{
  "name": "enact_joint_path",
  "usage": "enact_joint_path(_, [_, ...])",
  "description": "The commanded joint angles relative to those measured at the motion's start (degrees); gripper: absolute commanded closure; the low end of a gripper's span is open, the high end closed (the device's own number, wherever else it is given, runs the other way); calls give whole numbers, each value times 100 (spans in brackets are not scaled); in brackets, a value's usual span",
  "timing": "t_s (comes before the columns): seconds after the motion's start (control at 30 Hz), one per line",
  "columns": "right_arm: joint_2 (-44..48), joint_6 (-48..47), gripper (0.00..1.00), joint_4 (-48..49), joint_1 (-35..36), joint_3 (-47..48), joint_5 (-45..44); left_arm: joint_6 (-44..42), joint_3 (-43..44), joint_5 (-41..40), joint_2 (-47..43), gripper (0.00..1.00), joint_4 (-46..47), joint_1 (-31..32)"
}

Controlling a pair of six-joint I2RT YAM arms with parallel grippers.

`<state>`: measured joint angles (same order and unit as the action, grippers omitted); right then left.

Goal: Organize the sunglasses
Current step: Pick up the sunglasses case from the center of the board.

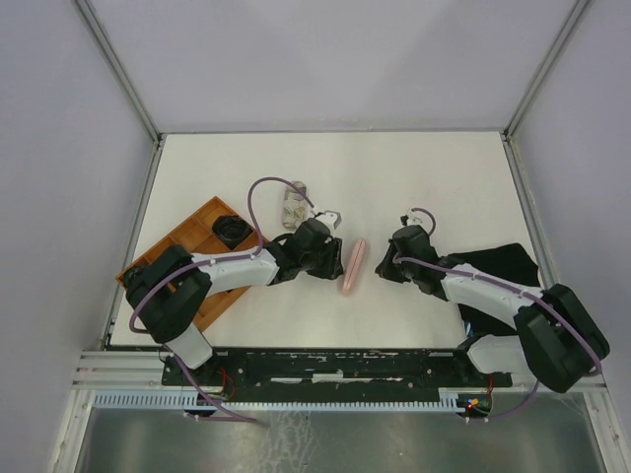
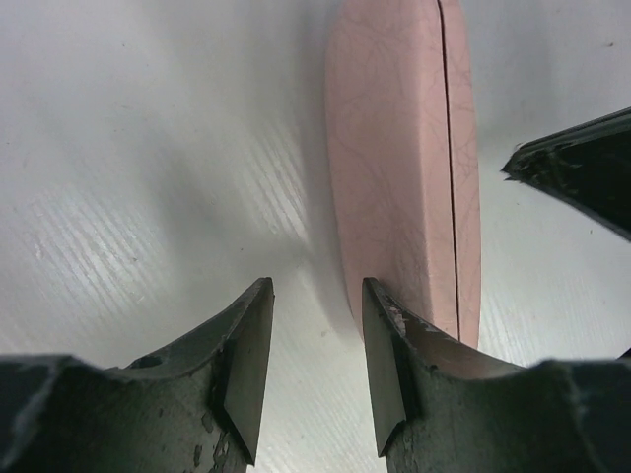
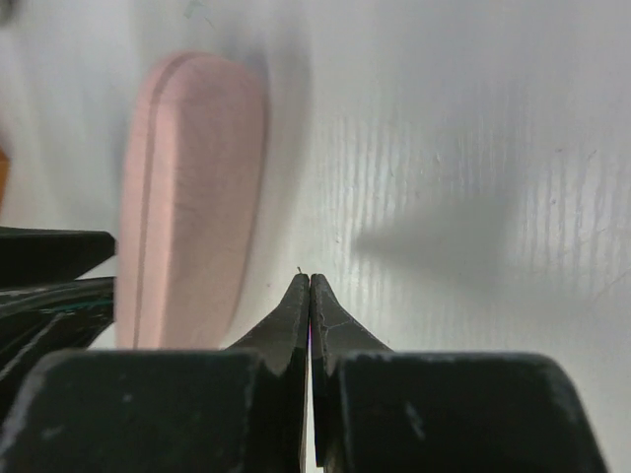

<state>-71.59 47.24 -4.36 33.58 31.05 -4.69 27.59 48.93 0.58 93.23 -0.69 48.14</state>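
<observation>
A closed pink case (image 1: 352,267) lies on the white table between my two grippers. In the left wrist view the pink case (image 2: 399,168) lies just beyond my right-hand finger (image 2: 389,365). The left gripper (image 2: 315,291) is open with only bare table between its fingers. In the top view the left gripper (image 1: 338,258) is at the case's left side. My right gripper (image 3: 310,278) is shut on nothing, a little to the right of the pink case (image 3: 187,197). A black object (image 1: 232,229), apparently folded sunglasses, lies in the orange tray (image 1: 182,241).
A patterned case (image 1: 293,204) stands behind the left wrist. A black cloth-like heap (image 1: 505,264) lies under the right arm at the table's right side. The orange tray sits at the left edge, partly under the left arm. The right gripper's tip (image 2: 577,168) shows in the left wrist view.
</observation>
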Motion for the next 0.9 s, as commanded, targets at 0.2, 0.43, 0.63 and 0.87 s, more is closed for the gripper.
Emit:
enact_joint_path(0.2, [-1342,83,99,1082,-27,464,1186,-227,567,222,232,53,289,126])
enact_joint_path(0.43, [-1498,0,93,1353,-50,481,1322,-276,751,256,326,53,262,198])
enact_joint_path(0.63, [-1002,-343,83,336,-119,465,387,-307,902,292,438,53,230,217])
enact_joint_path(0.87, [-154,-851,75,-947,-150,503,-963,-342,1055,355,539,53,184,257])
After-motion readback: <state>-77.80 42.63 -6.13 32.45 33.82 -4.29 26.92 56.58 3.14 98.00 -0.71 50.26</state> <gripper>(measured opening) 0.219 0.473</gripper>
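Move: The pink sunglasses case stands on its long edge between the two hands, its middle about 3 cm to the left hand's right and 2 cm ahead, barely lower than the hand. From the right hand it lies about 6 cm left, 2 cm ahead and slightly lower. Counted from the left hand, the patterned case is some 17 cm ahead and 10 cm left, and the wooden organizer about 30 cm left, roughly level with it. Rightward goes the left hand, about 4 cm and rising slightly, its half-open fingers pushing the upright case towards the right gripper. The right hand, fingers shut, first dips nearly 4 cm and slips back a little, then sweeps left some 5 cm towards the case's near-table side; it finally draws back right about as far, rising slightly and opening its fingers a little at the case's right edge. ##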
